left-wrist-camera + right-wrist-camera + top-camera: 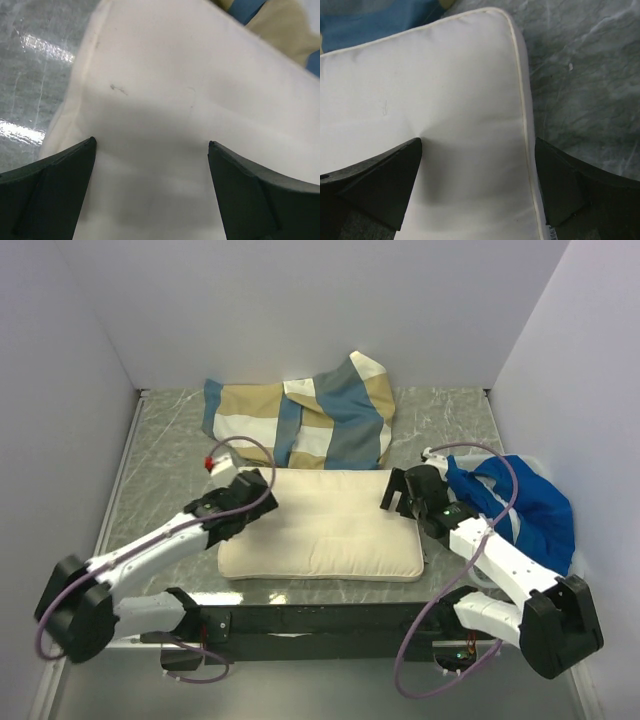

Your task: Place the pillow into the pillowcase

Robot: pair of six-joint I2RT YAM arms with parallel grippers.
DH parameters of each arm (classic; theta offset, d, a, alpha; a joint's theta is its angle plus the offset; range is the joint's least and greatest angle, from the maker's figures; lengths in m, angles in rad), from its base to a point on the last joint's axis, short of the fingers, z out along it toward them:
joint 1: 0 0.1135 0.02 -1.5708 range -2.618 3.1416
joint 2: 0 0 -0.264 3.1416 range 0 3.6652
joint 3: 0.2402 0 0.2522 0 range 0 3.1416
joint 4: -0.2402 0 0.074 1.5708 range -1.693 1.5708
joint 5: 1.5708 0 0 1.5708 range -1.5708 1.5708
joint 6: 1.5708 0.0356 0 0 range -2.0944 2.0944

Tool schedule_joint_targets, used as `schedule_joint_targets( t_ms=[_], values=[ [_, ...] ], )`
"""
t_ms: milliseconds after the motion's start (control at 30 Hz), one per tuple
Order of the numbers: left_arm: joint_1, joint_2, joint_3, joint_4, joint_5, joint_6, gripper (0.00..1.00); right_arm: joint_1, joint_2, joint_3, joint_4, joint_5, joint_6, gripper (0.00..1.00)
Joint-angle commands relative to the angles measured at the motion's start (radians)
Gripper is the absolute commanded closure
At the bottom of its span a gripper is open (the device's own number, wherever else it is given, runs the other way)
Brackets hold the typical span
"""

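Observation:
The cream pillow (320,525) lies flat on the table's near middle. Behind it, against the back wall, the pillowcase (300,420) lies crumpled in tan, slate-blue and white blocks. My left gripper (258,488) is open at the pillow's far left corner; in the left wrist view the left gripper (151,145) has its fingers spread above the pillow (165,85). At the far right corner my right gripper (398,490) is also open. In the right wrist view the right gripper (478,142) straddles the edge of the pillow (445,85), with one fingertip (395,175) denting the top.
A bright blue cloth (525,505) is heaped at the right, beside the right arm. A small red piece (210,462) is fixed to my left gripper. White walls close in the back and both sides.

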Motion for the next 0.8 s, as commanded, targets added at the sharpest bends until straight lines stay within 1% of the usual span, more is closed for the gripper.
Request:
schedule_joint_targets(
  t_ms=[0, 100, 133, 167, 200, 233, 267, 300, 333, 400, 433, 467, 533, 567, 633, 667, 700, 733, 767],
  values=[
    [-0.074, 0.153, 0.056, -0.048, -0.134, -0.096, 0.01, -0.011, 0.04, -0.039, 0.061, -0.034, 0.033, 0.0],
    [-0.106, 0.241, 0.068, -0.046, -0.157, -0.144, 0.01, -0.013, 0.086, -0.057, 0.099, -0.061, 0.047, 0.0],
    [-0.111, 0.259, 0.07, -0.039, -0.153, -0.153, 0.07, -0.011, 0.098, -0.056, 0.107, -0.099, 0.041, 0.02],
    [-0.11, 0.282, 0.071, -0.033, -0.151, -0.158, 0.18, -0.009, 0.107, -0.047, 0.099, -0.106, 0.041, 0.11],
    [-0.111, 0.284, 0.071, -0.035, -0.157, -0.164, 0.42, -0.008, 0.109, -0.045, 0.108, -0.133, 0.038, 0.21],
    [-0.111, 0.281, 0.071, -0.045, -0.163, -0.182, 0.99, -0.006, 0.101, -0.044, 0.111, -0.173, 0.038, 0.37],
    [-0.11, 0.259, 0.079, -0.058, -0.189, -0.187, 0.99, -0.002, 0.089, -0.041, 0.11, -0.182, 0.044, 0.77],
    [-0.111, 0.24, 0.082, -0.065, -0.202, -0.181, 0.99, 0.01, 0.059, -0.033, 0.099, -0.186, 0.051, 0.9],
    [-0.11, 0.215, 0.085, -0.093, -0.216, -0.181, 0.99, 0.027, 0.042, -0.024, 0.087, -0.189, 0.054, 1.0],
    [-0.11, 0.12, 0.12, -0.16, -0.283, -0.202, 0.99, 0.055, -0.007, 0.014, 0.044, -0.195, 0.062, 1.0],
    [-0.108, 0.085, 0.132, -0.212, -0.309, -0.204, 0.99, 0.099, -0.023, 0.028, 0.035, -0.196, 0.067, 1.0],
    [-0.102, 0.012, 0.166, -0.239, -0.33, -0.207, 0.99, 0.124, -0.037, 0.042, 0.027, -0.196, 0.074, 1.0],
    [-0.077, -0.059, 0.198, -0.269, -0.38, -0.183, 0.99, 0.19, -0.057, 0.094, 0.013, -0.184, 0.1, 1.0],
    [-0.064, -0.119, 0.226, -0.282, -0.389, -0.169, 0.99, 0.249, -0.054, 0.117, 0.012, -0.176, 0.11, 1.0],
    [-0.006, -0.188, 0.244, -0.274, -0.401, -0.105, 0.99, 0.299, -0.009, 0.195, 0.024, -0.19, 0.127, 1.0],
    [0.018, -0.204, 0.258, -0.271, -0.403, -0.089, 0.99, 0.344, 0.014, 0.223, 0.033, -0.19, 0.128, 1.0],
    [0.044, -0.216, 0.263, -0.272, -0.403, -0.075, 0.99, 0.366, 0.066, 0.287, 0.048, -0.189, 0.13, 1.0],
    [0.109, -0.234, 0.267, -0.276, -0.389, -0.052, 0.99, 0.385, 0.098, 0.323, 0.058, -0.186, 0.13, 1.0],
    [0.148, -0.242, 0.278, -0.283, -0.378, -0.046, 0.99, 0.412, 0.161, 0.356, 0.073, -0.186, 0.127, 1.0]
  ],
)
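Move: The pillow lies under both of my open hands. Its middle is about 12 cm right, 5 cm back and 5 cm below my left hand, and some 18 cm left, 5 cm back and 4 cm below my right, which is just inside the right edge. The striped pillowcase lies about 23 cm ahead and 7 cm right of my left hand. The bin with the blue cloth is about 28 cm right and 3 cm back of my right hand. I sink both open hands a few centimetres onto the pillow, shut the fingers and pinch up its top near either end. Then I haul it to my left: my left hand rises about 15 cm while swinging left, my right draws some 12 cm left, rising and easing back, both wrists turning roughly 20 degrees counter-clockwise. ##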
